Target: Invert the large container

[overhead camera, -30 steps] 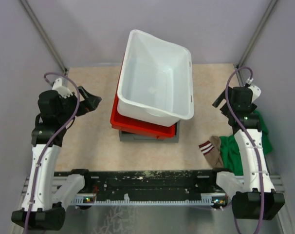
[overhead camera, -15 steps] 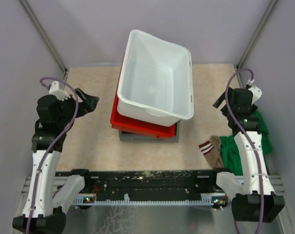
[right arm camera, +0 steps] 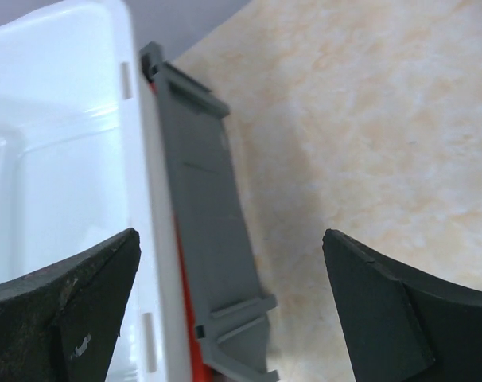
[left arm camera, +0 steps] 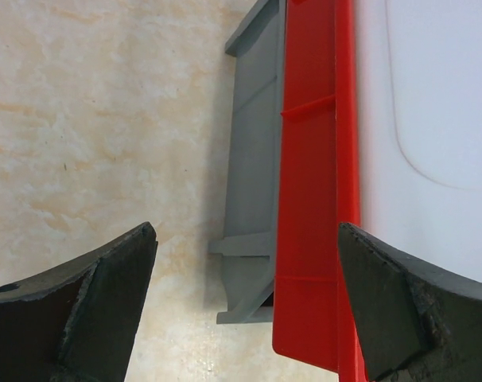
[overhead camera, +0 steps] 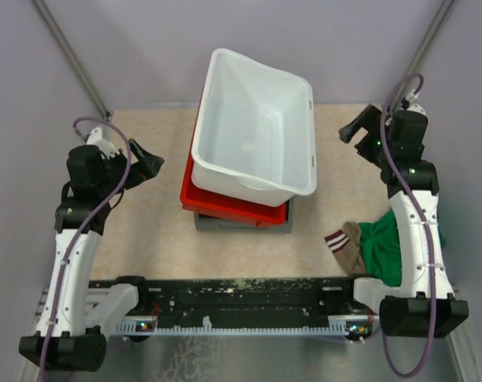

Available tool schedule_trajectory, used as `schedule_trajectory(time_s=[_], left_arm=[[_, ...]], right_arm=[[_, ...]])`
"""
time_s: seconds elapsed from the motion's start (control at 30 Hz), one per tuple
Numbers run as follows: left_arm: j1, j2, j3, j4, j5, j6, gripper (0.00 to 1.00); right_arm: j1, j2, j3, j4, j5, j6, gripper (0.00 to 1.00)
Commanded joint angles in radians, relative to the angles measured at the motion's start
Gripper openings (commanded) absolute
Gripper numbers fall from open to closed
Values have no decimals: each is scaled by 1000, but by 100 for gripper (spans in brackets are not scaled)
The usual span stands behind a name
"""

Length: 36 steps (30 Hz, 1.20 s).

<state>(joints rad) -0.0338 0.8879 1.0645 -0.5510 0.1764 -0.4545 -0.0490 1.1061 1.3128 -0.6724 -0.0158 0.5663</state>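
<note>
The large white container (overhead camera: 249,135) sits upright and slightly askew on a red container (overhead camera: 225,205), which rests on a grey one (overhead camera: 241,223). My left gripper (overhead camera: 145,163) hovers open left of the stack, touching nothing. Its wrist view looks down between the jaws (left arm camera: 247,239) at the grey container (left arm camera: 253,143), the red rim (left arm camera: 309,199) and the white wall (left arm camera: 432,95). My right gripper (overhead camera: 354,135) is open to the right of the stack, apart from it. Between its jaws (right arm camera: 231,239) I see the grey container (right arm camera: 209,215) and the white container's rim (right arm camera: 66,159).
A green cloth (overhead camera: 384,247) and a striped sock (overhead camera: 344,243) lie at the near right by the right arm. Grey walls close the table in on the left, right and far sides. Beige tabletop (overhead camera: 145,231) shows on both sides of the stack.
My right gripper has moved toward the far side and a little closer to the stack. The left arm shifted only slightly. The containers have not moved.
</note>
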Motion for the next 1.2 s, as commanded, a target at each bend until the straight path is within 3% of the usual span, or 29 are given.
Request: schedule_trajectory(time_s=[0.0,0.13,0.3,0.47,0.63,0.8,1.17], left_arm=[[-1,4,36,-3,63,27,100],[-1,15,30,8,98,27,100],[0,16,37,5,100,26,100],[0,14,29,2,108,19,100],[-1,14,20,8,136,0,100],[-1,14,20,7,138,-2,100],[-2,59,86,-33,116,21,100]], right_arm=[[14,43,79,83,-240,62,98],[121,144,163,46,-249,46,98],[159,242,199,3,-293,25,98],[248,342,255,-112,-224,-57,98],[298,371,281,-139,-174,-74,61],[299,373,381,-194,-141,-83,0],[270,452,931,-410,-52,-103,0]])
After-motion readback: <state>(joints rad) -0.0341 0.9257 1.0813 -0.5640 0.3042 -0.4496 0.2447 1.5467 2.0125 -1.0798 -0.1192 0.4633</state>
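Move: The right hand's next grip is the large container's right rim, about 14 cm to its left, 2 cm ahead and 7 cm below; the container's middle lies some 28 cm left, 2 cm ahead and 13 cm down. Under the container, about 28 cm left and 3 cm back of that hand, are the red bin, 21 cm lower, and the gray crate, 27 cm lower. From the left hand the container's middle is roughly 27 cm right, 6 cm ahead and 11 cm below. The right fingers pinch the large container's right side wall at the rim, one finger inside and one outside. Still open, the hand gets there by swinging about 14 cm left and a little forward, arching up slightly and then down, turning some 25 degrees counter-clockwise and tipping down. With the rim gripped it lifts about 12 cm, levelling partly and easing back slightly to the right. ##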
